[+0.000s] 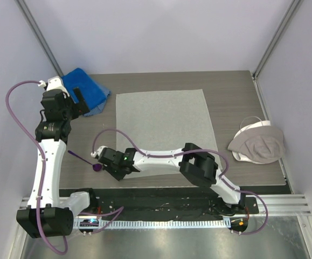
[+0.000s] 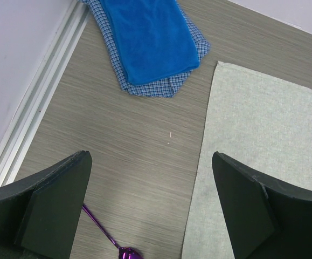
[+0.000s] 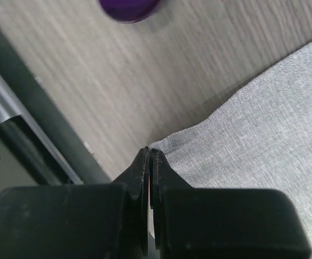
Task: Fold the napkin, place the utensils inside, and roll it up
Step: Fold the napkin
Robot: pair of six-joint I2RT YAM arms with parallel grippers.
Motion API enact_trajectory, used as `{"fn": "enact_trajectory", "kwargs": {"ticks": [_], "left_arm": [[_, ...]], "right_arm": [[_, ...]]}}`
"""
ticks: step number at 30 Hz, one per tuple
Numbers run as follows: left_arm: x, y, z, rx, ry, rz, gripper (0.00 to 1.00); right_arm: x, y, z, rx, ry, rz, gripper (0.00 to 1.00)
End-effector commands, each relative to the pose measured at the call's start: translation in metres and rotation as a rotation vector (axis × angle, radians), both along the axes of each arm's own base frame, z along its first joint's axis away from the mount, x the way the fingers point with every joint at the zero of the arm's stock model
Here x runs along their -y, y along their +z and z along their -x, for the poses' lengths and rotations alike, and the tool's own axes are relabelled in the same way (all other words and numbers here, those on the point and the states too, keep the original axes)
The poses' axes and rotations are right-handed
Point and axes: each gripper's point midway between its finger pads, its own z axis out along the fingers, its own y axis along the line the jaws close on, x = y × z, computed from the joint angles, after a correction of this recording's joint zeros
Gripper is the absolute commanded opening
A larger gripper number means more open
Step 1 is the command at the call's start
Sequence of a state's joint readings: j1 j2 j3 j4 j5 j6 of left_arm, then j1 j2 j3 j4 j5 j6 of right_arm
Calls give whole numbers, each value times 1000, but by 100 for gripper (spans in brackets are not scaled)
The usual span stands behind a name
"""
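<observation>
The light grey napkin [image 1: 164, 121] lies spread flat in the middle of the table; it also shows in the left wrist view [image 2: 263, 135] and the right wrist view [image 3: 263, 118]. My right gripper [image 1: 114, 172] [image 3: 151, 154] is shut on the napkin's near-left corner, which lifts slightly off the wood. A slim purple spoon [image 1: 85, 160] lies just left of that corner, its head [image 3: 129, 8] ahead of my right fingertips. My left gripper [image 1: 79, 101] [image 2: 150, 162] hovers open and empty above the table's left side, with the spoon [image 2: 104, 233] below it.
A bright blue towel [image 1: 85, 89] [image 2: 150, 38] rests on a blue checked cloth [image 2: 161, 86] at the back left. A beige-grey cloth with a white edge [image 1: 258, 143] sits at the right. A black strip [image 1: 161, 191] runs along the near edge.
</observation>
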State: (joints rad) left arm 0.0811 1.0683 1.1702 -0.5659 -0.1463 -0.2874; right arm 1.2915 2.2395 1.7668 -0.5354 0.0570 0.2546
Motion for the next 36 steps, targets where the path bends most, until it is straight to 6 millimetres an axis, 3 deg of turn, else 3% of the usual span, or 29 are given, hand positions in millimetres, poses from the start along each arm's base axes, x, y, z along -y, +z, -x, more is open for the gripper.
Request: {"fn": "enact_trajectory", "kwargs": {"ticks": [1,6,7,9,10,13,14,20,27,36], "left_arm": [[-5,19,-1,70,20,-16,100],[-6,19,0,70,26,-25,100],[-7,18,0,66,27,-29,100],[-8,19,0,70,29,-33,100],[-8,19,0,68,30,-32,100],[-8,18,0,70,29,-33,100],[-8,18,0,70,30,-34,100],[-9,15,-2,61,34,-37,100],[-11,12,-3,56,41,-43,100],[-12,7,-5,39,44,-48,100]], "right_arm": [[-1,83,-29,123,-50,-154,1],[36,99,-89,177,-138,-152,1],[50,99,-112,183,-179,-146,1],[69,94,-136,208,-212,-125,1],[86,92,-158,222,-256,-111,1],[115,82,-193,253,-310,-60,1],[134,79,-214,267,-360,-38,1],[199,70,-285,319,-499,37,1],[252,68,-341,353,-609,72,1],[305,78,-392,407,-708,91,1]]}}
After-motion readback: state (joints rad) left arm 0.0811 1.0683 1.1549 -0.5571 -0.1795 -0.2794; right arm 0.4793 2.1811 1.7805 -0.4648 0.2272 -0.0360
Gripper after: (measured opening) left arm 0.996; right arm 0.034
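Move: The napkin's near-left corner is already pinched in the right hand, barely a centimetre off the table. The far-right corner, towards which it is carried, lies about 45 cm ahead and 43 cm to the right; the far-left corner is some 44 cm ahead and 4 cm left. The purple spoon's bowl sits about 5 cm ahead and 10 cm left. From the left hand the far-right corner is roughly 26 cm ahead, 62 cm right and 26 cm down. The napkin's near-left corner, still pinched in the shut fingers, is first lifted by the right hand, then swept diagonally forward and right over the cloth towards the far-right corner, about 36 cm forward and 29 cm right. The hand climbs to roughly 8 cm, then eases down to about 4–5 cm above its start, slowing as it turns some 40 degrees clockwise. ##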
